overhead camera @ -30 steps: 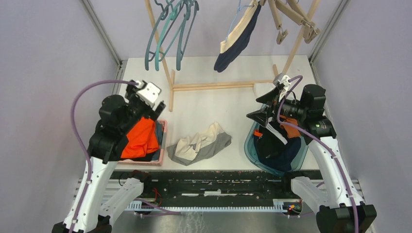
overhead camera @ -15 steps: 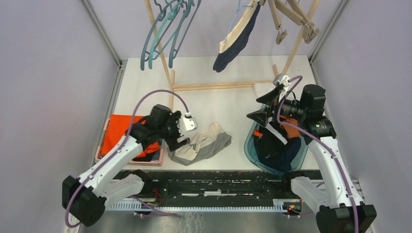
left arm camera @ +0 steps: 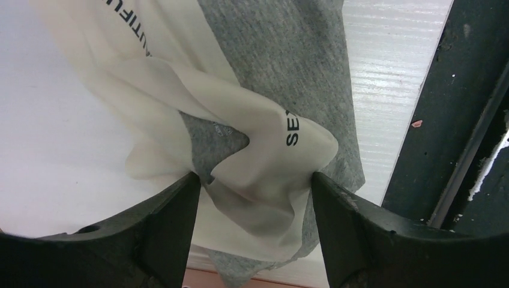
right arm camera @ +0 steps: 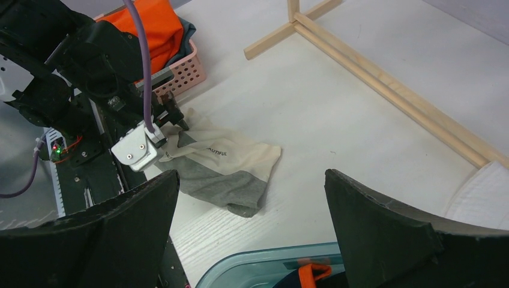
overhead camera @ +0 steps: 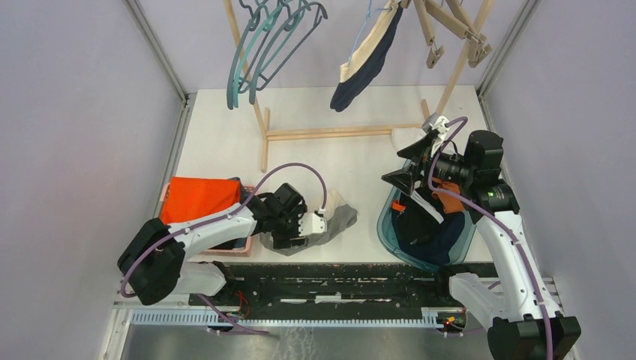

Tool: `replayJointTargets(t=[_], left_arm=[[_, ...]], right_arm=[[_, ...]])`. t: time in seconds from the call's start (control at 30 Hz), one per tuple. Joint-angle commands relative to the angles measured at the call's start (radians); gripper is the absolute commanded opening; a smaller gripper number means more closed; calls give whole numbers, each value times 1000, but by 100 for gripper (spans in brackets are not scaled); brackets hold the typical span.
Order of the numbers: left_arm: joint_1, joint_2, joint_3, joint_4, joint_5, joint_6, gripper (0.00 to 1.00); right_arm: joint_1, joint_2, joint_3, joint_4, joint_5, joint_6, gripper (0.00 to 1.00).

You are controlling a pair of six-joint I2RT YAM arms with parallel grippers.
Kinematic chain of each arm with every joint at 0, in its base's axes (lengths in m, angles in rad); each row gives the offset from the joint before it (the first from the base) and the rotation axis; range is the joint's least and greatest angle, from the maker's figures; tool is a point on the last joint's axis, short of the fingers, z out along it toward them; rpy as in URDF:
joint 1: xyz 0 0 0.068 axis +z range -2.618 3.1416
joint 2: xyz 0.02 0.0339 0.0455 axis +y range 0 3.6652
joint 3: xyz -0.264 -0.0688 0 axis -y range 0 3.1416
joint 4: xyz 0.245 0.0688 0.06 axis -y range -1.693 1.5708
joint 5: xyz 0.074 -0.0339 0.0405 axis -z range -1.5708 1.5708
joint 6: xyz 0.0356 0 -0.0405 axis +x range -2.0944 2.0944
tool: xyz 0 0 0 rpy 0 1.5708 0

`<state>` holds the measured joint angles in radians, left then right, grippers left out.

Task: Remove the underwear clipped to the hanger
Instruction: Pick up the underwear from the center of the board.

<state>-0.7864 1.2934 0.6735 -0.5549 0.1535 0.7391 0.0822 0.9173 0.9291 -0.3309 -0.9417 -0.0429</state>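
A cream and navy underwear (overhead camera: 363, 58) hangs from the hanger at the top of the rack. Another underwear, grey and cream (overhead camera: 339, 218) (right arm camera: 231, 163), lies crumpled on the table near the front edge. My left gripper (overhead camera: 294, 240) (left arm camera: 253, 180) is down on its left end, open, with a raised cream fold (left arm camera: 264, 174) between the two fingertips and touching both. My right gripper (overhead camera: 405, 163) (right arm camera: 251, 177) hovers wide open over the teal bin, holding nothing.
The teal bin (overhead camera: 385, 225) (right arm camera: 258, 267) at the right holds navy and orange garments (overhead camera: 429, 231). A pink basket (overhead camera: 248, 241) with a bright orange cloth (overhead camera: 196, 198) sits at the left. Teal hangers (overhead camera: 262, 45) and wooden clips (overhead camera: 450, 26) hang from the wooden rack (right arm camera: 384, 90).
My left arm swung from above the pink basket to the right and down onto the grey and cream underwear, its jaws narrowing slightly. The teal hangers sway. The right arm stayed still.
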Motion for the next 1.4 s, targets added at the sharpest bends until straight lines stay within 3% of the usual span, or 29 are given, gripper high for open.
replayJointTargets(t=[0.0, 0.1, 0.3, 0.37, 0.6, 0.77, 0.93, 1.13, 1.37], left_arm=[[-22, 19, -9, 66, -12, 15, 71], [-31, 12, -25, 66, -3, 11, 60], [-31, -35, -8, 20, 9, 11, 13], [-31, -57, 21, -15, 1, 19, 4], [-31, -212, 171, -108, 2, 72, 3], [-31, -295, 320, -58, 134, 38, 3], [-31, -255, 469, -25, 241, 12, 3], [-31, -166, 607, 45, 331, -104, 3], [-31, -113, 607, 209, 359, -323, 3]], right_arm=[[-5, -19, 13, 25, -10, -14, 100], [-4, -21, 7, 32, -10, -11, 100], [-4, -26, -7, 59, -10, -11, 100], [-4, -29, -19, 74, -6, -9, 100], [-6, -26, -32, 107, 10, 16, 100], [-6, -27, -54, 166, -32, 65, 99], [15, -13, -81, 276, -93, 169, 100], [146, 16, -88, 312, -105, 180, 100], [270, 62, -158, 441, -113, 225, 99]])
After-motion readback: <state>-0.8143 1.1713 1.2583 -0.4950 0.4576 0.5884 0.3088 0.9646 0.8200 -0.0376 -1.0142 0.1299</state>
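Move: The left gripper straddles the bunched near-left part of the grey-and-cream underwear; the garment's middle is about 6 cm to its right, 1 cm ahead and 2 cm below. The laundry basket is some 20 cm left and 3 cm ahead. From the right gripper, the underwear's middle lies roughly 19 cm left, 6 cm back and 28 cm below; the blue tub is about 11 cm right, 4 cm back and 25 cm down. Bring the left gripper down the last centimetre and shut its fingers on the bunched cloth, pinching it, then lift it fast about 28 cm while carrying it some 12 cm to the right, towards the right gripper, swinging the fingertips from down out to the right. Late in the lift, move the open right gripper left and somewhat back towards the cloth, turning slightly counter-clockwise. ##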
